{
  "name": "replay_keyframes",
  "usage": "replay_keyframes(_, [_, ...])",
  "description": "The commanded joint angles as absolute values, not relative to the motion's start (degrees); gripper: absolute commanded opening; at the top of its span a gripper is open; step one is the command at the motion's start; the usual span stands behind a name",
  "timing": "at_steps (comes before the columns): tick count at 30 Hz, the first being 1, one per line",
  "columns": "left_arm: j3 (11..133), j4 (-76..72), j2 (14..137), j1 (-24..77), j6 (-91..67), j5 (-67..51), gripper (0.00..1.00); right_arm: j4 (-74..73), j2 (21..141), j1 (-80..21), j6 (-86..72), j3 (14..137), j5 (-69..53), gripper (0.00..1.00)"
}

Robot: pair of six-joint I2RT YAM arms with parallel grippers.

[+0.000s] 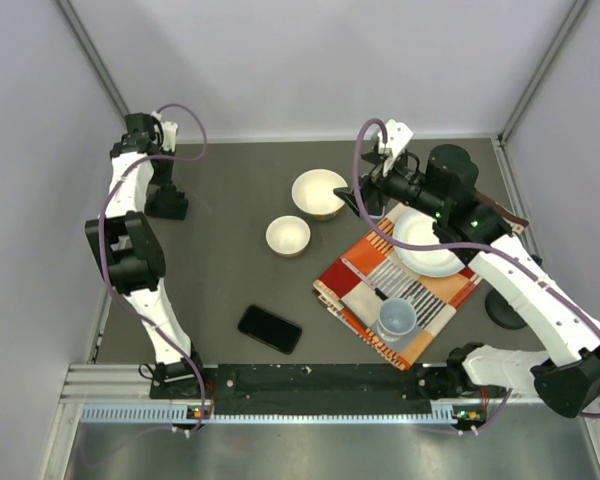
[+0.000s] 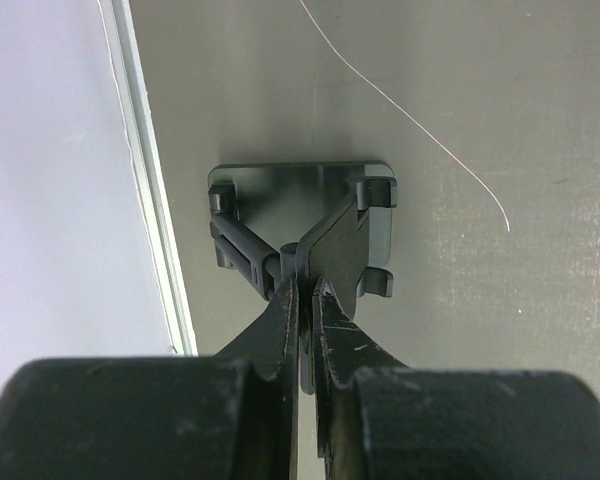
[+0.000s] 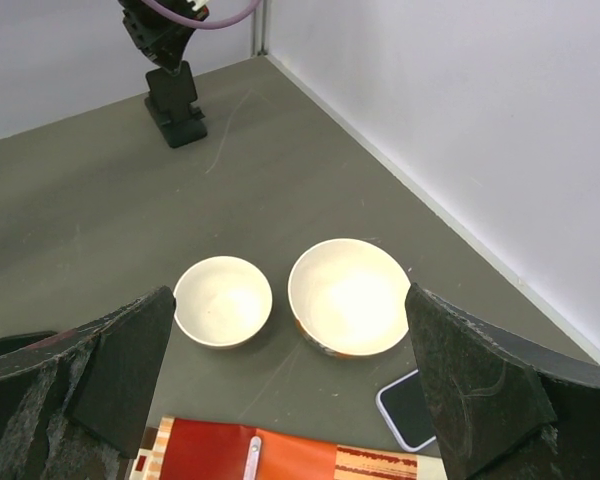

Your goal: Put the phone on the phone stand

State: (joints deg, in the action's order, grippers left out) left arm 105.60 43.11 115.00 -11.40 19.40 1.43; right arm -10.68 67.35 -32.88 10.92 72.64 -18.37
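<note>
The black phone stand (image 1: 168, 205) sits at the far left by the wall. My left gripper (image 2: 302, 285) is shut on its upright cradle plate, above the stand's flat base (image 2: 310, 185). A black phone (image 1: 269, 328) lies flat near the front edge, apart from both arms. My right gripper (image 3: 288, 300) hangs open and empty over two bowls. A second phone with a pale case (image 3: 410, 410) lies on the table partly hidden behind my right finger. The stand (image 3: 177, 105) also shows far off in the right wrist view.
A small white bowl (image 1: 288, 236) and a larger bowl (image 1: 319, 193) stand mid-table. An orange striped cloth (image 1: 360, 275) carries a white plate (image 1: 425, 245) and a pale cup (image 1: 397, 318). A black round object (image 1: 505, 308) sits at the right edge. Walls close three sides.
</note>
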Motion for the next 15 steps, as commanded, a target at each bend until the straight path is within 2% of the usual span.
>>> replay_keyframes(1, [107.40,41.92,117.33,-12.30,19.25,4.39,0.06,-8.17,68.03,-33.49,11.51,72.95,-19.16,0.99])
replay_keyframes(2, [107.40,41.75,117.42,-12.39,19.25,4.74,0.08,-8.17,68.11,-33.49,11.43,73.04,-19.42,0.99])
replay_keyframes(6, [108.36,41.48,118.04,-12.83,18.37,7.03,0.35,-8.09,68.55,-33.57,11.25,73.39,-20.13,0.99])
replay_keyframes(9, [109.15,40.26,117.16,-12.83,16.97,9.22,0.48,-8.09,68.82,-33.57,11.16,73.39,-20.13,0.99])
replay_keyframes(11, [109.95,40.08,116.11,-12.83,15.31,10.02,0.73,-8.09,69.08,-33.49,11.16,73.48,-19.87,0.99])
replay_keyframes(12, [110.47,39.90,115.41,-12.83,14.51,9.58,0.76,-8.26,69.17,-33.49,11.16,73.56,-19.86,0.99])
replay_keyframes(13, [110.57,39.90,113.83,-12.83,11.98,9.93,0.98,-8.17,69.17,-33.49,11.16,73.48,-19.69,0.99])
replay_keyframes(15, [111.26,40.34,111.98,-12.22,7.67,14.82,0.99,-8.26,69.35,-33.49,11.25,73.56,-19.42,0.99])
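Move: The left hand still has the upright plate of the phone stand between its shut fingers; the stand's middle lies about 6 cm below and 1 cm ahead, level sideways. The small bowl is some 33 cm to the right and 8 cm back, the large bowl about 42 cm right and 3 cm farther out, both about 12 cm lower. From the right hand, the stand is roughly 53 cm left, 20 cm ahead and 31 cm below. Opening wide, the left fingers let go of the stand's plate while the hand shifts about 3 cm left. ##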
